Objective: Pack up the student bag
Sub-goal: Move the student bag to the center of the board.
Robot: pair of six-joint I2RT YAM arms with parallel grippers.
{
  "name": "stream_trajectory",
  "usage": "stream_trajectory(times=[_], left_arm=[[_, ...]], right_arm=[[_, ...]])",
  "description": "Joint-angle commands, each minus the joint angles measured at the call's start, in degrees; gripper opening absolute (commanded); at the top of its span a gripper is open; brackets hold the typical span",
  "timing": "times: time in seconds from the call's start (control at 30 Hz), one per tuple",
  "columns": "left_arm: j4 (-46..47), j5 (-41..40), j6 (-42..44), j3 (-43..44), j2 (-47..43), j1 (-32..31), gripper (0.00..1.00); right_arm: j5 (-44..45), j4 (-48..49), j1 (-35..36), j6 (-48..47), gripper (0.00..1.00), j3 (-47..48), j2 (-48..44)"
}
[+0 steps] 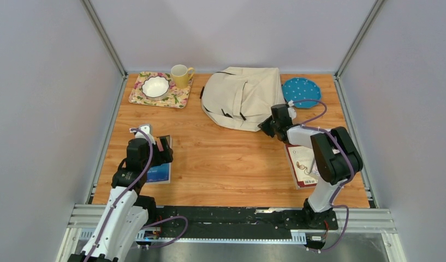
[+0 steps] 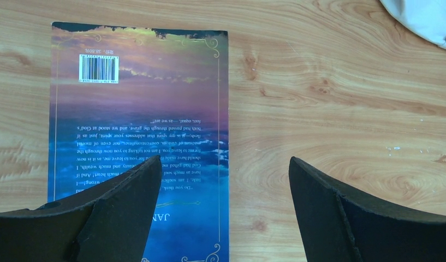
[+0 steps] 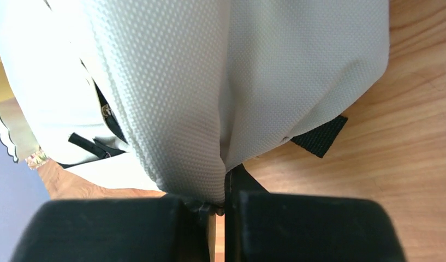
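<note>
The student bag point(image 1: 242, 97), a cream fabric backpack with black strap ends, lies at the back middle of the table. My right gripper point(image 1: 267, 128) is at its near right corner, shut on a fold of the bag's fabric point(image 3: 209, 131); the cloth bunches between the closed jaws. A black strap end point(image 3: 319, 136) sticks out to the right. My left gripper point(image 1: 165, 146) hangs open over a blue book point(image 2: 138, 131) lying back cover up, one finger over the book, the other over bare wood; the gripper point(image 2: 225, 174) holds nothing.
A floral tray point(image 1: 177, 99) with a white bowl point(image 1: 155, 85) and a yellow mug point(image 1: 181, 76) stands at the back left. A blue dotted plate point(image 1: 301, 90) lies right of the bag. A second book point(image 1: 301, 164) lies under the right arm.
</note>
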Motion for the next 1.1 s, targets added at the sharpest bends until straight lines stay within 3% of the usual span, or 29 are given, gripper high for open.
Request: stream_trajectory(times=[0.0, 0.3, 0.37, 0.47, 0.53, 0.6, 0.87, 1.07], left_arm=[[0.67, 1.77, 1.64, 1.57, -0.20, 0.00, 0.93], [6.98, 13.29, 4.72, 1.66, 0.32, -0.61, 0.91], [8.39, 13.82, 2.62, 1.75, 1.11, -1.84, 0.92], [12.78, 8.40, 1.20, 1.74, 4.53, -12.01, 0.92], [13.50, 1.01, 2.42, 3.32, 9.78, -22.44, 0.92], [14.98, -1.64, 2.35, 5.25, 13.31, -26.27, 0.92], [28.76, 0.99, -5.38, 7.54, 24.31, -28.30, 0.92], [32.04, 1.87, -11.44, 13.43, 33.89, -28.92, 0.90]], right_arm=[[0.41, -0.75, -0.26, -5.48, 0.00, -1.61, -5.66], [-7.95, -9.53, 0.00, -17.96, 0.00, -1.61, -13.84], [-9.70, -7.71, 0.18, -19.37, 0.00, -5.55, -14.81], [-13.04, -3.47, 0.35, -19.55, 0.00, -9.95, -15.16], [-13.66, -3.82, 1.14, -20.34, 0.00, -11.36, -14.90], [-13.92, -2.69, 1.93, -21.13, 0.00, -14.52, -15.68], [-13.75, -3.56, 2.99, -22.10, 0.00, -20.33, -21.22], [-13.84, -1.72, 3.69, -20.26, 0.00, -23.67, -22.19]])
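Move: My right fingers already pinch the near right corner of the student bag. The board's centre lies about 15 cm to their left and 3 cm back; the bag's middle is some 15 cm ahead and 8 cm left. The blue plate sits 21 cm ahead, 19 cm right, the red-bordered book 17 cm back, 15 cm right. From my open left hand the bag's middle is about 28 cm ahead, 31 cm right; the blue book lies beneath, 4 cm left. Keeping its pinch, my right hand hauls the bag's corner back towards me about 13 cm, rising some 4 cm at first and then sinking back down to the board's level, while turning counter-clockwise about 25 degrees. My left hand, fingers wide open, sweeps some 17 cm right towards the bag's near left edge, turning clockwise nearly 30 degrees and edging forward at the end. ##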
